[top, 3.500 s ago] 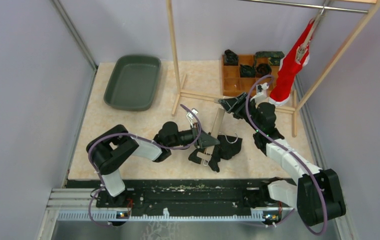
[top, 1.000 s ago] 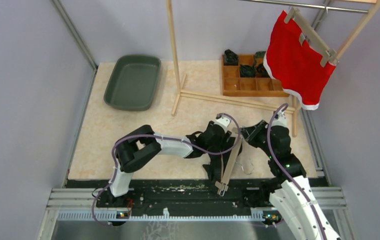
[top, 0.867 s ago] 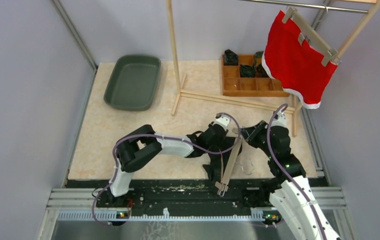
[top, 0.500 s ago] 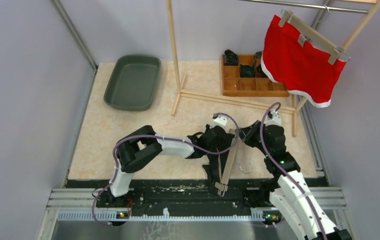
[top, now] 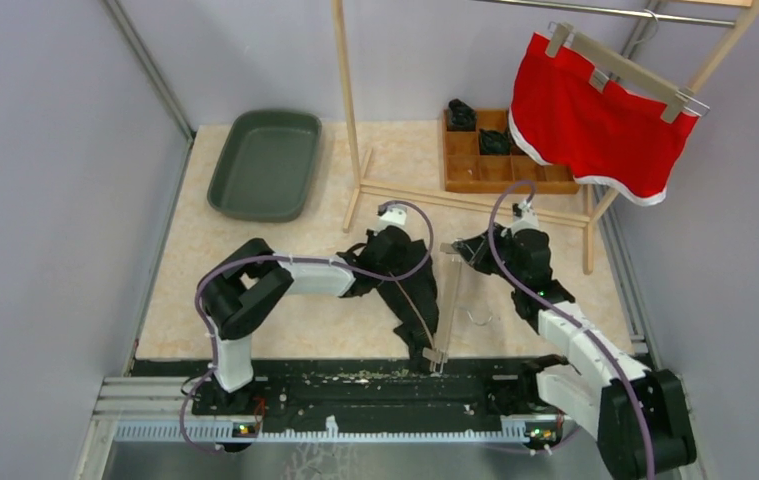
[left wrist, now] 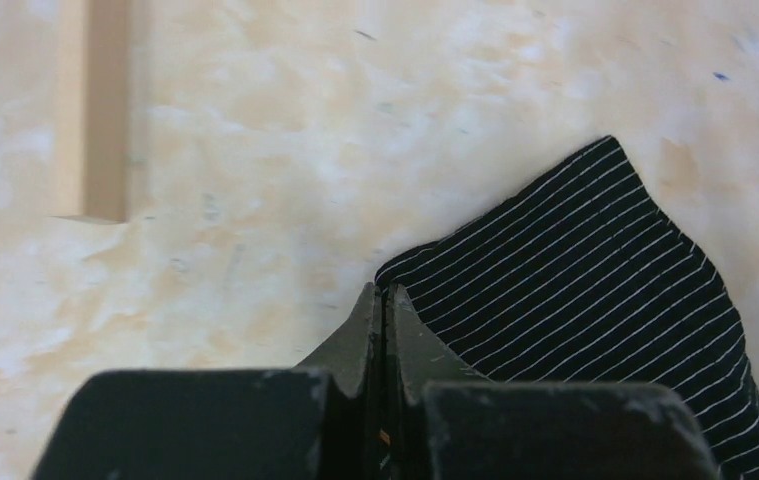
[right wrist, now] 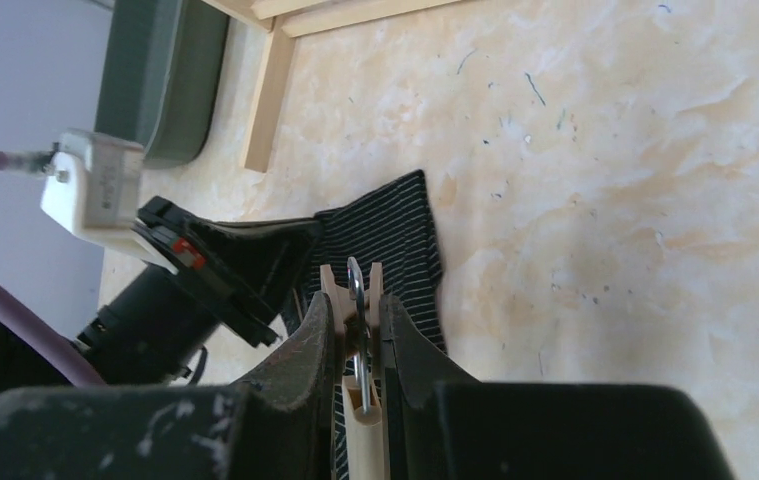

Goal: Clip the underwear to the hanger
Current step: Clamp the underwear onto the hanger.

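The black pinstriped underwear [top: 412,308] lies on the table in front of the arms, drawn out long between my left gripper and the hanger's near end. My left gripper [top: 401,284] is shut on its far corner; in the left wrist view the jaws [left wrist: 383,293] meet at the edge of the underwear [left wrist: 595,270]. The wooden hanger [top: 445,310] lies lengthwise, with its metal hook [top: 475,318] to the right. My right gripper [top: 460,250] is shut on the clip at the hanger's far end, gripper [right wrist: 353,300] over hanger [right wrist: 365,435], with the underwear [right wrist: 395,230] beyond.
A green tray [top: 265,165] sits at the back left. The wooden rack's post [top: 347,100] and base beam [top: 475,200] stand behind my grippers; its foot [left wrist: 95,110] shows in the left wrist view. A compartment box [top: 470,165] is at the back right. Red underwear [top: 595,110] hangs from the rail.
My left gripper has shut on the underwear's corner and pulled it left and away. My right gripper has carried the hanger's far end slightly away. The red underwear has swung.
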Robot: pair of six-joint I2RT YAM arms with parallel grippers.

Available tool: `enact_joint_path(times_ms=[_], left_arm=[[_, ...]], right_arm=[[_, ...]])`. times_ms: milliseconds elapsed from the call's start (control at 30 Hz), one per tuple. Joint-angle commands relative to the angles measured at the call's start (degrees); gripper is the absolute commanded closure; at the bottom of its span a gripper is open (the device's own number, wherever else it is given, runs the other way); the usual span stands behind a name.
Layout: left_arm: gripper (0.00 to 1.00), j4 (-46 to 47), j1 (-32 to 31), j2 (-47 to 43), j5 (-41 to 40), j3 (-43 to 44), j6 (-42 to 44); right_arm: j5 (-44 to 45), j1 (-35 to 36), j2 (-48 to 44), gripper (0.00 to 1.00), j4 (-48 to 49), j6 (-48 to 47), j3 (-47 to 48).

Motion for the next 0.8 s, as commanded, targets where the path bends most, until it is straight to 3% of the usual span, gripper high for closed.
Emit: enact_joint_path(times_ms=[0,167,333,400,467,533,600,767], left_arm=[[1.0,0.6,3.6,-4.5,-1.0,-1.5,1.5],[1.0,1.1,6.0,-7.4,-1.5,-1.5,2.8],[0.97,1.0,6.4,-8.9,-1.8,0.3,4.6],[0.83,-0.4,7.0,-8.8,-1.1,1.5,4.1],[0.51,-2.2,7.6,-8.8,-1.2,2.4,3.4],[0.31,-3.0,8.0,-9.4,-2.0,2.2,2.9],[0.27,-3.6,8.4,-10.5,-2.5,1.6,2.6],[0.28,-4.6,9.0,-15.6,0.1,-2.2,0.3]], right_arm=[[-3.6,-0.2,7.2,1.0,15.2,-0.3,2.9],[-5.8,-0.2,15.0,1.0,20.6,-0.1,6.2],[-6.2,-0.2,17.0,1.0,21.2,-0.5,8.7],[-6.0,-0.2,16.9,1.0,20.6,-0.6,9.1],[-6.0,-0.2,16.8,1.0,20.3,-0.9,9.4],[-5.9,-0.2,16.8,1.0,19.8,-1.0,9.4],[-5.5,-0.3,16.8,1.0,19.4,-1.0,9.5],[-5.2,-0.3,17.1,1.0,18.9,-1.1,9.9]])
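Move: The left fingers already pinch the black underwear by its outer edge; its middle lies about 10 cm back and 4 cm to their right, just below. The hanger's middle is roughly 11 cm back and 11 cm right, and the end of the stand's wooden foot 5 cm ahead and 9 cm left. From the right gripper, which holds the hanger's outer clip, the underwear's middle is some 10 cm back, 9 cm left and 9 cm lower. Draw the left gripper, still pinching the underwear's edge, outward and left, then raise it and open the fingers wide to let the cloth go, ending about 7 cm higher and 6 cm to the left. Alongside, keep the right grip on the hanger's clip and carry it about 5 cm forward and slightly left, dipping a little, then rising past its starting height before holding still. ##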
